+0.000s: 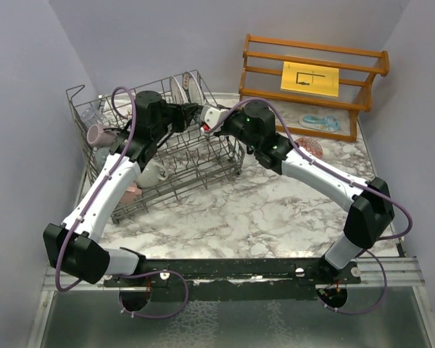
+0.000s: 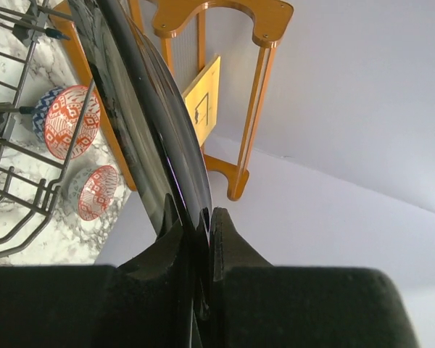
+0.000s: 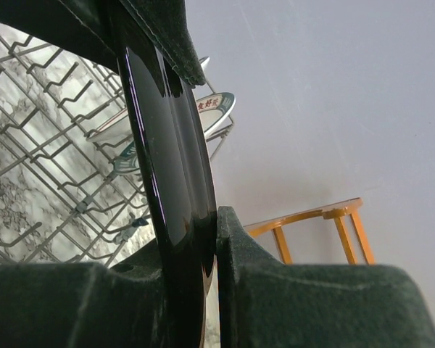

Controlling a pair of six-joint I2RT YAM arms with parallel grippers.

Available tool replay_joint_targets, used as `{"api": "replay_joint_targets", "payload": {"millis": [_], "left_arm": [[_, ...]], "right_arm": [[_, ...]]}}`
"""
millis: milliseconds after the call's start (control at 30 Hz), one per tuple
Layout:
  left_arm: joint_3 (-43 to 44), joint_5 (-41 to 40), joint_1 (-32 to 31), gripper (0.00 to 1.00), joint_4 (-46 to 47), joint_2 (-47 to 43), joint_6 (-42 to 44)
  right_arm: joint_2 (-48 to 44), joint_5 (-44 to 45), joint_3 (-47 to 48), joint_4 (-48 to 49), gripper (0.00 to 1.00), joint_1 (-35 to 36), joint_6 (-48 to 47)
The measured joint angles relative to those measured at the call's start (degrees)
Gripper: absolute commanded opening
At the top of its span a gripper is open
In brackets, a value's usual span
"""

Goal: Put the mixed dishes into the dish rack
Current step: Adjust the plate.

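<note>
A glossy dark-rimmed plate stands on edge above the dish rack, held from two sides. My left gripper is shut on its rim. My right gripper is shut on the same plate from the opposite side. In the top view both grippers meet over the rack's far right part, left gripper facing right gripper, and the plate is mostly hidden between them. A blue-rimmed lettered plate stands in the rack's tines. Two red-patterned bowls lie on the table outside the rack.
A mauve mug, a white mug and a pink mug sit in the rack's left half. The orange wooden shelf with a yellow card stands at the back right, with a light-blue item on its base. Walls close in on both sides.
</note>
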Motion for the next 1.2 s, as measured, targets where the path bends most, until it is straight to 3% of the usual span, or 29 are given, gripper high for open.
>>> {"api": "replay_joint_targets", "payload": {"millis": [67,100,133,233,300,400,667,867,1033,1200], "left_arm": [[-1.4,0.0,0.0,0.00,1.2,-0.7,-0.4],[-2.0,0.0,0.0,0.00,1.6,-1.1,-0.5],[-2.7,0.0,0.0,0.00,2.0,-1.6,-0.6],[-4.7,0.1,0.0,0.00,2.9,-3.1,0.3],[-5.3,-0.2,0.1,0.00,3.0,-3.4,0.9],[-5.4,-0.2,0.3,0.00,4.1,-3.7,1.4],[-5.4,-0.2,1.4,0.00,5.0,-5.6,5.2],[-3.0,1.0,4.7,0.00,2.1,-4.4,15.2],[3.4,5.7,8.5,0.00,-0.4,-2.3,27.5],[16.1,9.5,10.8,0.00,-7.5,0.9,41.9]], "right_arm": [[0.0,-0.1,0.0,-0.6,0.01,0.0,-0.3],[-0.2,-0.4,0.0,-1.2,0.35,0.1,-0.5],[-0.3,-0.8,0.1,-1.9,0.53,0.1,-0.5],[-1.0,-2.6,2.2,-6.3,0.81,0.1,1.6],[-1.6,-4.1,4.9,-8.6,0.92,0.1,2.6],[-3.1,-6.7,8.5,-12.7,1.00,0.2,4.2],[-3.7,-13.2,18.0,-26.1,1.00,0.1,8.2],[-8.2,-22.5,25.6,-39.2,1.00,-1.6,12.2],[-17.2,-29.9,18.8,-40.4,1.00,-10.4,17.4],[-23.2,-36.0,2.2,-36.1,1.00,-22.6,23.5]]}}
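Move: Between the two grippers, above the dish rack, both hands still pinch the dark-rimmed plate. The rack's middle lies about 11 cm ahead of the left hand, 18 cm to its left and 28 cm below; the red-print plate stands some 20 cm ahead, 9 cm left and 20 cm below, the teal-rimmed plate 6 cm to the right of it. From the right hand the rack's middle is about 10 cm ahead, 23 cm left and 24 cm below. Handing the plate over, the right fingers open wide and come free of it; that hand draws up and back by about 12 cm, then swings right and sinks, away from the rack. The left keeps its pinch, eases slightly back, then carries the plate left and up some 7 cm each way, away from the right hand, rolling its left side up about 35 degrees with the fingertips tipping upward. ##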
